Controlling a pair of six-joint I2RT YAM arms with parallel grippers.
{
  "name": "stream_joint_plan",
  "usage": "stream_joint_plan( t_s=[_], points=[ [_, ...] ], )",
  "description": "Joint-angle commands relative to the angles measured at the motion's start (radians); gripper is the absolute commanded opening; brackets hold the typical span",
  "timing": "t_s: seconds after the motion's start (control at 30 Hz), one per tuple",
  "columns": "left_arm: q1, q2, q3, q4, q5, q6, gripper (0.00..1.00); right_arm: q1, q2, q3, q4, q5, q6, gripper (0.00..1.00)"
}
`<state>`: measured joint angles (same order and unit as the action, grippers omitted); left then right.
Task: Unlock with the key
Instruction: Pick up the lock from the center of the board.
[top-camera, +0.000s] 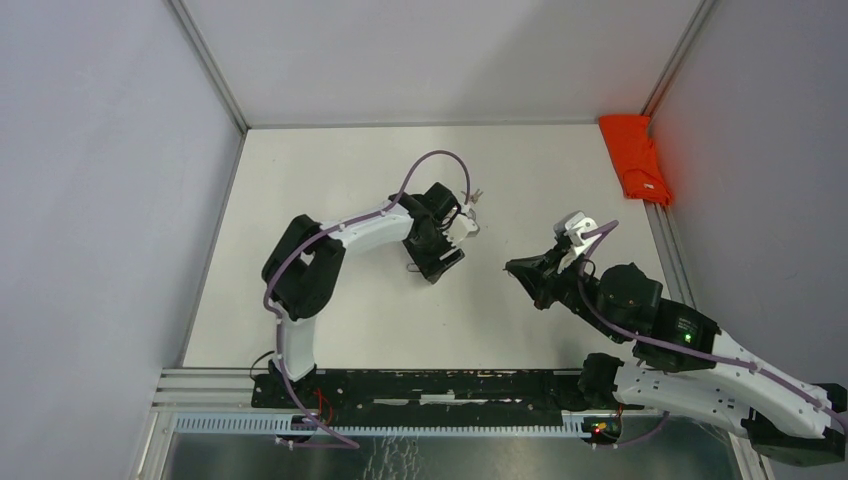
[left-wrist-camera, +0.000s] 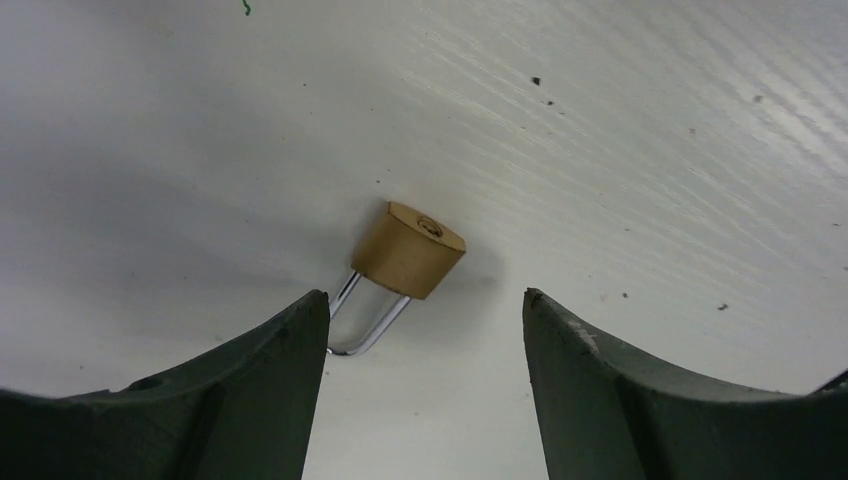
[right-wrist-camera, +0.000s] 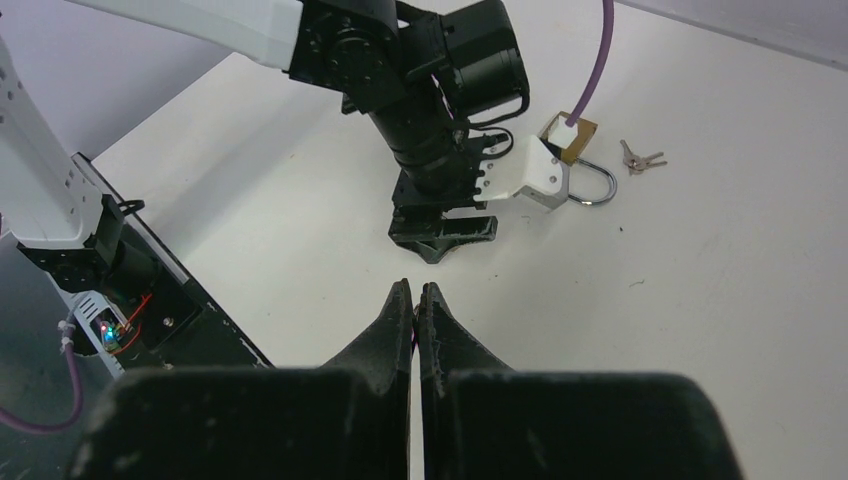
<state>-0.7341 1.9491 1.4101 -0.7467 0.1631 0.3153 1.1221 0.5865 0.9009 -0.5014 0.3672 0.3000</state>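
Observation:
A brass padlock (left-wrist-camera: 408, 250) lies on the white table with its steel shackle (left-wrist-camera: 368, 322) pointing toward my left gripper (left-wrist-camera: 425, 300). That gripper is open and hovers low, just short of the lock, and its left fingertip (left-wrist-camera: 300, 330) is close to the shackle bend. In the right wrist view a second padlock (right-wrist-camera: 578, 143) is partly hidden behind the left wrist's white camera block. A small bunch of keys (right-wrist-camera: 641, 158) lies just beyond it, also seen as keys (top-camera: 477, 197) from above. My right gripper (top-camera: 515, 268) is shut on a small key, right of the left arm, away from the bunch.
A red cloth (top-camera: 637, 155) lies at the far right corner by the wall. The black mounting rail (top-camera: 420, 385) runs along the near edge. Grey walls enclose the table on three sides.

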Motion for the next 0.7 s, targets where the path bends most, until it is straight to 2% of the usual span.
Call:
stream_joint_plan(
  t_s=[0.0,0.27,0.4,0.57,0.67],
  points=[
    [0.006,0.024,-0.009,0.065,-0.052,0.041,0.75,0.001,-0.004,-0.002,0.031,0.011,-0.014,0.00],
    [0.005,0.064,-0.011,0.084,-0.090,0.044,0.74,0.001,-0.002,-0.002,0.045,0.008,-0.015,0.00],
    [0.004,0.085,-0.005,0.077,-0.091,0.024,0.69,0.001,0.004,0.001,0.054,0.004,-0.016,0.00],
    [0.003,0.086,-0.018,0.082,-0.071,-0.046,0.43,0.001,0.005,-0.005,0.072,-0.010,-0.015,0.00],
    [-0.005,0.094,-0.007,0.051,-0.081,-0.072,0.33,0.001,0.011,-0.003,0.076,-0.017,-0.017,0.00]
  ],
)
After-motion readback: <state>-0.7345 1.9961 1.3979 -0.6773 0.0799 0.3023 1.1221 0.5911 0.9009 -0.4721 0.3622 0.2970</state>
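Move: The small brass padlock lies nearly under the left hand's open fingers, about 1 cm ahead, 1 cm to the left and 2 cm below. The big padlock is some 15 cm ahead of that hand and 4 cm to its right, with the loose keys about 17 cm ahead and 8 cm right, both on the board some 2 to 3 cm below. From the right hand, the small padlock is roughly 14 cm ahead, 14 cm left and almost 30 cm below. The left hand sinks the last 2 cm or so to the small padlock, easing about 1.5 cm forward as it goes, so that its downward-pointing fingers stand astride the brass body. Then, nearly at rest, the fingers close from wide open to about half that gap, until a pad meets each side of the body, the shackle still pointing back under the hand. ##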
